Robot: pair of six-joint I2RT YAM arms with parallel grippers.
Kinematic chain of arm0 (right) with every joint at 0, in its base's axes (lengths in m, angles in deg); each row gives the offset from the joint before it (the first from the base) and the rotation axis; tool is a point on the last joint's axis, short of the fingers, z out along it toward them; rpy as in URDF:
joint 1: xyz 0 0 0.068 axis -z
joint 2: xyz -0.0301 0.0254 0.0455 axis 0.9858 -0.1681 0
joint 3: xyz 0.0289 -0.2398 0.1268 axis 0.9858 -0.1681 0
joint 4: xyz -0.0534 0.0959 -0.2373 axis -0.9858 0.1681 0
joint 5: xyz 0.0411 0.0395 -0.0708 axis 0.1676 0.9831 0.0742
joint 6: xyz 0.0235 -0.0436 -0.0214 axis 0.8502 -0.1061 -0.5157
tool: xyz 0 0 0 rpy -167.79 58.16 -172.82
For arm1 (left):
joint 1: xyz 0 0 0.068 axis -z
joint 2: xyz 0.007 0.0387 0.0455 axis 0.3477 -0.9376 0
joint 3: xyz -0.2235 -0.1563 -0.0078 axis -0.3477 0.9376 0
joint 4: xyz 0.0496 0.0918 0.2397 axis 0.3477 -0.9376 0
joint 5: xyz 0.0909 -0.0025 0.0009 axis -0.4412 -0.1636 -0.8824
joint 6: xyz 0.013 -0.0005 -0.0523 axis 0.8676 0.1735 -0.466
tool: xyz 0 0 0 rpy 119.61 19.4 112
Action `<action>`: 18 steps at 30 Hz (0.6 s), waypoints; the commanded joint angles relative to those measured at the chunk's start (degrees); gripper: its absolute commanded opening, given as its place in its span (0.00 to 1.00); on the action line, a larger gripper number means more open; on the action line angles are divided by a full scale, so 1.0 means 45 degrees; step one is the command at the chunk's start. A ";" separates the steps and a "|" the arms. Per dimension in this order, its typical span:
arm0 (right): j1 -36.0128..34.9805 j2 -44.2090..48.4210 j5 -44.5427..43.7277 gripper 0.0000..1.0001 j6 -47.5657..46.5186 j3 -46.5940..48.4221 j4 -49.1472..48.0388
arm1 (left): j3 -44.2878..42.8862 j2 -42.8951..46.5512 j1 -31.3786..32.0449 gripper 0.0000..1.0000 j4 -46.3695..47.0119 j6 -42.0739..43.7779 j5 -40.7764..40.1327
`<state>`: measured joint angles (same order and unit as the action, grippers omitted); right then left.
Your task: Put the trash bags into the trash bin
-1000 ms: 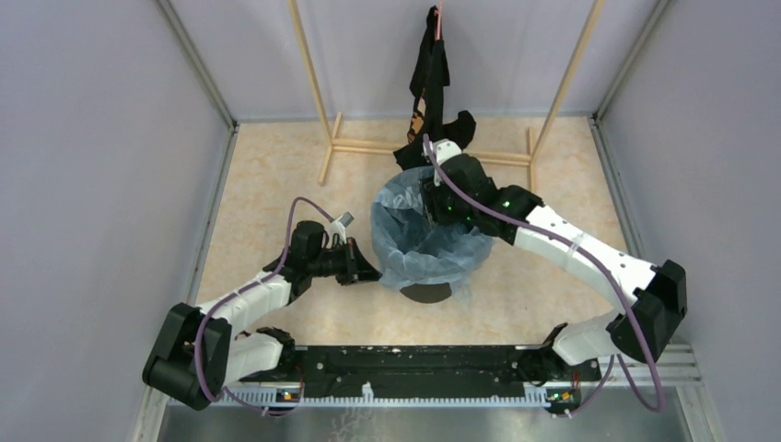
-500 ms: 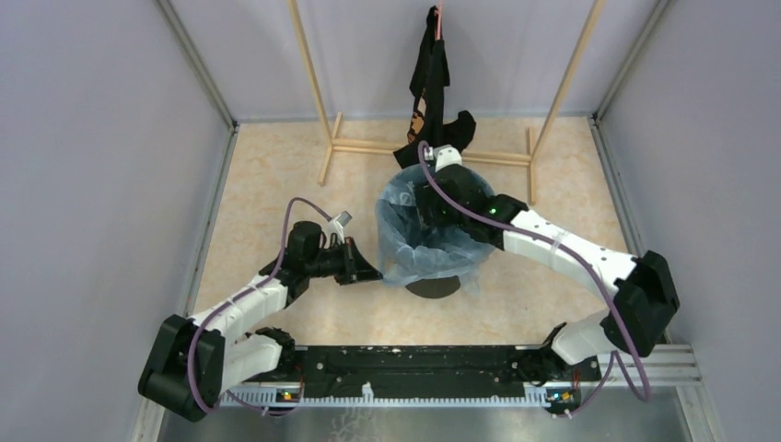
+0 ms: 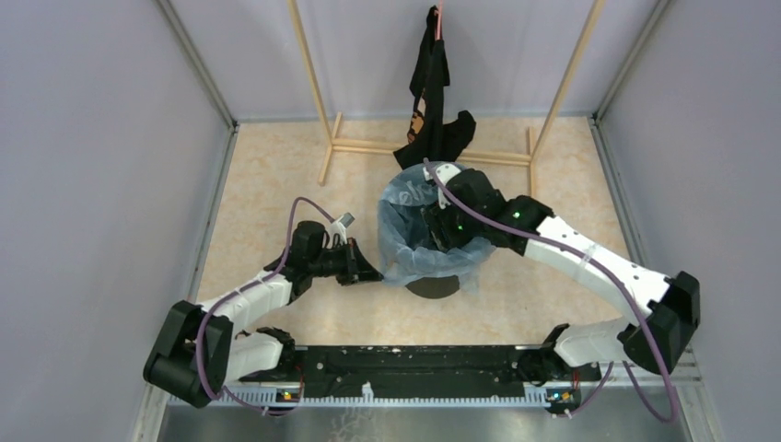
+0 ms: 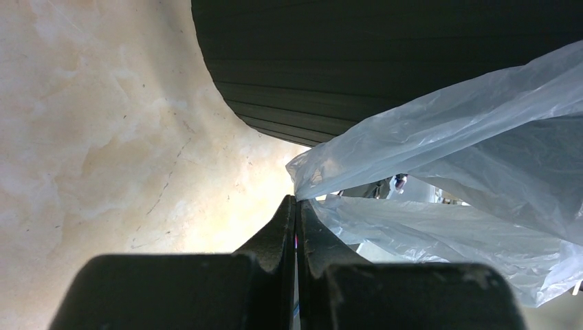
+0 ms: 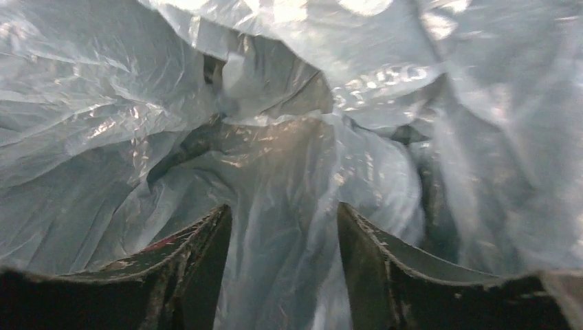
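The light-blue trash bag (image 3: pixel 405 253) is draped over the mouth of the black trash bin (image 3: pixel 433 289), of which only the base shows from above. My left gripper (image 3: pixel 376 274) is at the bin's left side, shut on the bag's edge. In the left wrist view the left gripper (image 4: pixel 296 199) pinches a corner of the trash bag (image 4: pixel 467 158) beside the ribbed bin wall (image 4: pixel 385 62). My right gripper (image 5: pixel 282 206) reaches down inside the bag (image 5: pixel 289 103) with its jaws open; crinkled film lies between and beyond the fingers.
A wooden rack (image 3: pixel 368 145) stands at the back, with a black garment with orange print (image 3: pixel 431 83) hanging over it just behind the bin. Grey walls (image 3: pixel 110 184) close in both sides. The arms' base rail (image 3: pixel 414 368) runs along the near edge.
My right arm has shifted inside the bag, its elbow swinging right, and its jaws have changed width. The bag's far rim now shows white print. The left arm holds still.
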<state>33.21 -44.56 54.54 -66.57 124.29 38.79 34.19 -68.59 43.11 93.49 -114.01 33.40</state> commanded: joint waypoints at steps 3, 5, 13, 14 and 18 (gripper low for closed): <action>-0.0387 -0.1220 0.0911 0.45 -0.0539 -0.0185 -0.0447 | -0.0058 0.0414 0.0039 0.05 0.0286 0.0234 0.0163; -0.0390 -0.1495 0.0902 0.37 -0.0464 -0.0442 -0.0904 | -0.0176 0.0510 0.0034 0.05 0.0136 0.0265 0.0186; -0.0389 -0.2589 0.0906 0.11 -0.0025 -0.2157 -0.2991 | -0.0311 0.0801 0.0039 0.05 -0.0076 0.0224 0.0215; -0.0390 -0.2672 0.0901 0.11 0.0024 -0.2377 -0.3263 | -0.0312 0.0827 0.0049 0.05 -0.0077 0.0223 0.0227; -0.0390 -0.3350 0.0905 0.06 0.0166 -0.2567 -0.3685 | -0.0404 0.0860 0.0050 0.05 -0.0163 0.0234 0.0259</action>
<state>31.94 -56.62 58.48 -66.89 113.69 27.53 34.15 -65.86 43.11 92.16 -113.99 33.40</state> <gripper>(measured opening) 0.082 0.052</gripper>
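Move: The right gripper is inside the bag's open mouth, with the bag's sunken inner folds about 11 cm below, 2 cm left and 1 cm back. The trash bin's middle is roughly 3 cm ahead and 9 cm below; the bag corner pinched by the left gripper is some 12 cm left, 5 cm back and 11 cm lower. From the left gripper, those inner folds are about 11 cm right and 4 cm ahead, near its own height. Sink the right gripper about 11 cm nearly straight down through the bag's mouth into the bin, easing a couple of centimetres left near the start, with the wrist turning some 10 degrees. Close its half-open fingers almost fully on the way, bringing them down among the inner folds. Keep the left gripper shut on the bag's corner, rising barely 1 cm. ##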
